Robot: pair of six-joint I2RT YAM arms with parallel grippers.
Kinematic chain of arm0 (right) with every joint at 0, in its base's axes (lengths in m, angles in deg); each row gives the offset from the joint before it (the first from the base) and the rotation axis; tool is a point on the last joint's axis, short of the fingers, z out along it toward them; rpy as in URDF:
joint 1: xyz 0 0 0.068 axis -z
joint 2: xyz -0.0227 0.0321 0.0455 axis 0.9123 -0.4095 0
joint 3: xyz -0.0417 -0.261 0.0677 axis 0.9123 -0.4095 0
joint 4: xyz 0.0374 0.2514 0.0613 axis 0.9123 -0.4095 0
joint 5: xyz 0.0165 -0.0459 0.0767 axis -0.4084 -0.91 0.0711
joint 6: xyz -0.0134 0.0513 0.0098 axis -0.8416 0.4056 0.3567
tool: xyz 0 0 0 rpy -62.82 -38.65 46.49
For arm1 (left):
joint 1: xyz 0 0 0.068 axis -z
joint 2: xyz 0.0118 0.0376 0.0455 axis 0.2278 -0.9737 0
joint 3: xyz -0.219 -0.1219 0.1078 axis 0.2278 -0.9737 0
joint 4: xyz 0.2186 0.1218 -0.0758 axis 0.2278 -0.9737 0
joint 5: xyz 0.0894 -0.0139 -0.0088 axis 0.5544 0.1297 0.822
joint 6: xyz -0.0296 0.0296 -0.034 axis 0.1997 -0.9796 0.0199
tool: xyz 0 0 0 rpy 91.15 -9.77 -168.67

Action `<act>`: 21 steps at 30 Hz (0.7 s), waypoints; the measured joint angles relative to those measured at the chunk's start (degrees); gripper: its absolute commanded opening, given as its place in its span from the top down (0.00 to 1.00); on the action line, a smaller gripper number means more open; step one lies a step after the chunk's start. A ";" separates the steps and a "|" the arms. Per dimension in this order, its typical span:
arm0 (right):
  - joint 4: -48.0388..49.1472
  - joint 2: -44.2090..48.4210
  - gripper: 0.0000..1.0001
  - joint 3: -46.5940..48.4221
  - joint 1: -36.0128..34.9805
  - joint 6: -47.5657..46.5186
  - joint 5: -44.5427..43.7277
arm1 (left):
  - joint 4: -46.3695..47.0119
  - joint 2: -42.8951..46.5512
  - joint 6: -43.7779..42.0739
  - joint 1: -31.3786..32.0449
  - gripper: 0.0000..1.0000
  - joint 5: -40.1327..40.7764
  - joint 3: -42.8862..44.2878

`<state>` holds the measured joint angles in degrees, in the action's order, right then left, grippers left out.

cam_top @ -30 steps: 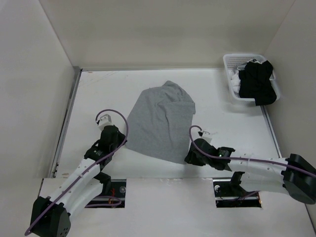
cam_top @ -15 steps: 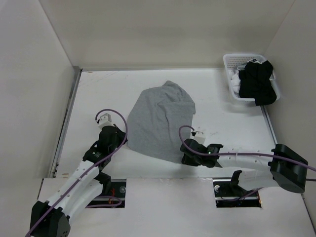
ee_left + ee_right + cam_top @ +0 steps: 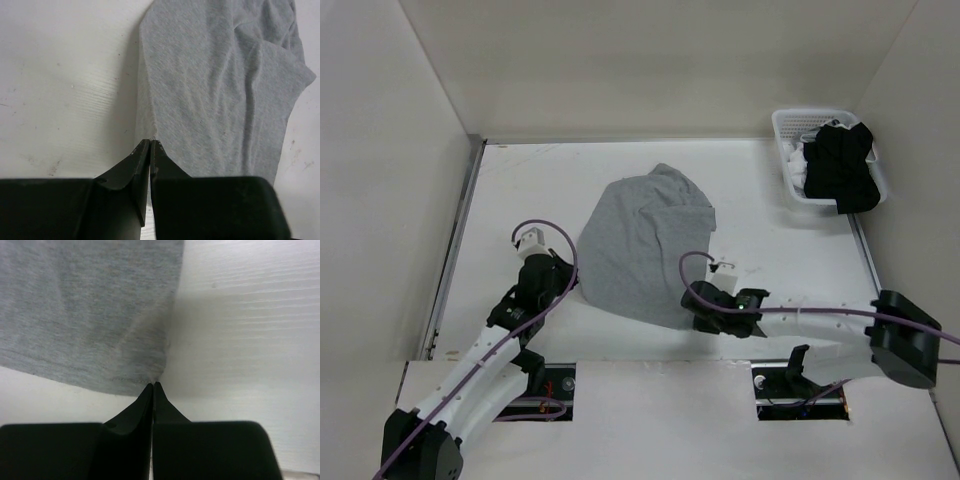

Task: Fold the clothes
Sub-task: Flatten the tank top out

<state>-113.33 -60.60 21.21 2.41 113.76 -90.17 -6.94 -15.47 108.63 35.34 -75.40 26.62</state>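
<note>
The clothes [image 3: 640, 240] are one heather-grey knit garment lying roughly flat mid-table, with a fold over its right half. My left gripper [image 3: 573, 287] is at its lower left edge. In the left wrist view that gripper [image 3: 151, 141] is shut, its tips pinching the fabric's [image 3: 225, 90] edge, which stands slightly off the table. My right gripper [image 3: 688, 314] is at the garment's near right corner. The right wrist view shows it [image 3: 153, 385] shut on that corner, the grey cloth [image 3: 90, 305] puckering toward the tips.
A white basket [image 3: 782, 128] stands at the back right, holding a black garment [image 3: 842, 165] and some white cloth. White walls enclose the table on the left, back and right. Two cut-outs with the arm bases sit at the near edge.
My right gripper stayed at the garment's near right corner and its jaws closed on it. The left gripper stayed shut at the left edge.
</note>
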 measured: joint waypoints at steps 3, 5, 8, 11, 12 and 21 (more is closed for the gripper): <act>-4.44 8.46 1.00 0.35 -0.13 -0.79 -4.61 | -1.01 0.63 0.79 0.13 1.00 -0.15 1.33; -9.03 16.83 1.00 3.85 -0.42 -3.34 -9.53 | -2.49 2.32 1.55 0.59 1.00 -0.07 4.57; -12.17 26.01 1.00 16.04 -0.44 -9.97 -16.74 | -3.56 4.39 2.05 2.12 1.00 0.87 14.34; -11.06 29.16 1.00 32.52 -0.59 -20.13 -23.10 | -1.68 4.52 1.55 3.69 1.00 2.71 27.41; -10.34 29.14 1.00 37.59 -1.09 -23.67 -24.90 | -0.46 4.48 1.11 4.17 1.00 3.43 31.76; 8.31 20.50 1.00 71.04 -15.80 -60.94 -37.97 | 5.20 -1.31 -4.83 5.27 1.00 6.27 65.13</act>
<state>-105.02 -40.10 92.24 -13.39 52.83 -128.13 -1.74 -16.78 103.80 40.61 -69.13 91.75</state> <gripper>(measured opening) 0.005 0.021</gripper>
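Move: The gray tank top lies spread on the table, its two near corners already pinched. Its middle is about 10 cm ahead of the left hand, 15 cm to its right and 8 below; from the right hand it is some 22 cm ahead, 10 cm to the left and 2 below. The folded-over flap lies about 31 cm straight ahead of the right hand, and the far end about 50 cm ahead and 5 cm left. The tank top's near edge is whipped straight up off the table by both hands, fingers still shut on its corners, each rising fast by some 50 to 60 cm. The right hand also swings out to the right while the left, late on, draws back and slightly left, spreading the corners apart; both wrists tip fingers-up by more than 60 degrees. ##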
